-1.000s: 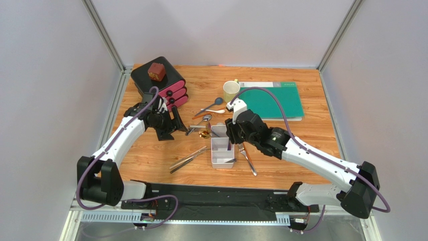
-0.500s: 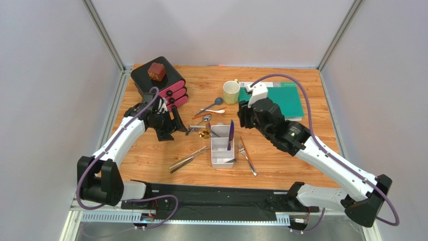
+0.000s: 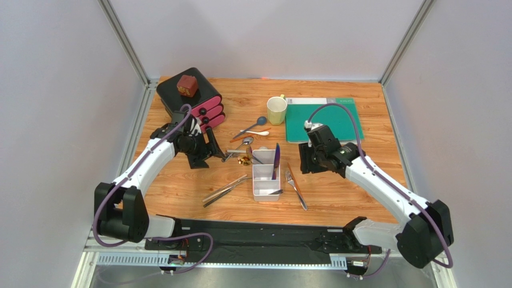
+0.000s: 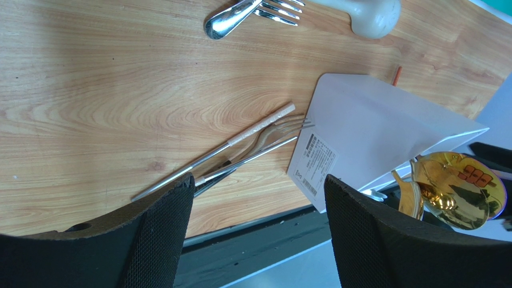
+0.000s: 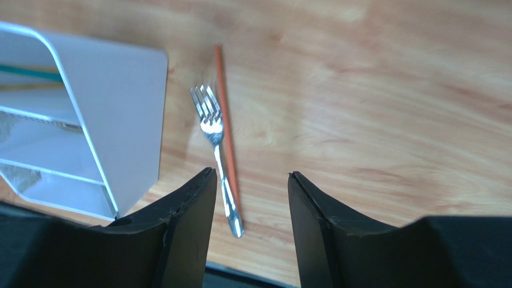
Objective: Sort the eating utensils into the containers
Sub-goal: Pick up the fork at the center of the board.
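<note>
The white divided tray (image 3: 266, 183) stands mid-table with an iridescent purple utensil (image 3: 276, 159) leaning in its middle compartment. A silver fork (image 3: 295, 189) and an orange chopstick (image 3: 290, 173) lie just right of the tray. My right gripper (image 3: 302, 163) hovers beside them, open and empty; its wrist view shows the fork (image 5: 217, 153), the chopstick (image 5: 225, 114) and the tray (image 5: 123, 126) ahead of the right gripper (image 5: 251, 175). My left gripper (image 3: 210, 153) is open and empty left of the tray, above silver utensils (image 4: 240, 150) and a gold spoon (image 4: 460, 195).
A black box with pink drawers (image 3: 195, 99) carries a brown block (image 3: 187, 86) at the back left. A pale mug (image 3: 276, 109) and a green mat (image 3: 324, 119) sit at the back. Blue (image 3: 257, 123), white (image 3: 259, 133) and silver spoons (image 3: 243, 144) lie behind the tray.
My right arm has let go of the purple utensil in the tray, drawn away to the right and come down beside the fork, jaws opening wider. The left arm has not moved.
</note>
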### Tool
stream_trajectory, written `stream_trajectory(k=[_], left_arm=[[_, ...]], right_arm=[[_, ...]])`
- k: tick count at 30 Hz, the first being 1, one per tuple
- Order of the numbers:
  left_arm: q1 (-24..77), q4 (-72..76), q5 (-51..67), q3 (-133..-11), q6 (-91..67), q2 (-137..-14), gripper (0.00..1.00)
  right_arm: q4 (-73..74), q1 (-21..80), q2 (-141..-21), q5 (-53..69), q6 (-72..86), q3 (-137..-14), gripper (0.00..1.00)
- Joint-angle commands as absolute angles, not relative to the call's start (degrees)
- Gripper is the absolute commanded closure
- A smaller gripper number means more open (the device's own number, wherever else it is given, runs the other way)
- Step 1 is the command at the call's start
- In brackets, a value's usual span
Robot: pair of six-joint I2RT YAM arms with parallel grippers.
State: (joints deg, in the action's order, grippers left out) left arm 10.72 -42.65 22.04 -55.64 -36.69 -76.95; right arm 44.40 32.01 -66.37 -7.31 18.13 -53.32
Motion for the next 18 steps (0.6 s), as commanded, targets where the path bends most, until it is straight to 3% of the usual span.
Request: stream_trajectory(k=[1, 8, 18], left_arm=[[10.37, -41.31, 22.68, -55.11, -35.60, -76.82, 0.16], [10.37, -41.31, 22.41, -55.11, -35.51, -76.82, 0.16], [10.37, -41.48, 22.06, -55.46, -35.33, -77.69, 0.16]], right_arm=[[43.69, 32.52, -69.86, 4.39, 16.71, -50.81, 0.50], [41.31, 33.57, -80.06, 9.32, 14.07, -50.44, 0.51], [40.34, 36.91, -83.41, 7.21, 13.18, -51.68, 0.52]])
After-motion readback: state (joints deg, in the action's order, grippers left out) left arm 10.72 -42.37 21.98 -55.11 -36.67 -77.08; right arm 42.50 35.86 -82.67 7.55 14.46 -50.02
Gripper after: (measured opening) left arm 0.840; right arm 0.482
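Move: The fork lies on the table about 13 cm below the right hand, its middle some 5 cm to that hand's left and 4 cm back, tines pointing outward and to the left. The orange stick runs close along the fork's right side, its middle about 4 cm left and 1 cm back of the hand. The white container stands roughly 18 cm to the hand's left, level with it. From the left hand, the fork is about 35 cm to the right and 7 cm back. The right hand heads for the fork, sinking about 8 cm while drawing back some 5 cm and to the left about 4 cm, and slowing after a quick start. The wrist tips the fingers to nearly straight down and turns counter-clockwise to line up with the fork; the fingers stay half open astride the handle's line, a few centimetres above it, touching nothing. ##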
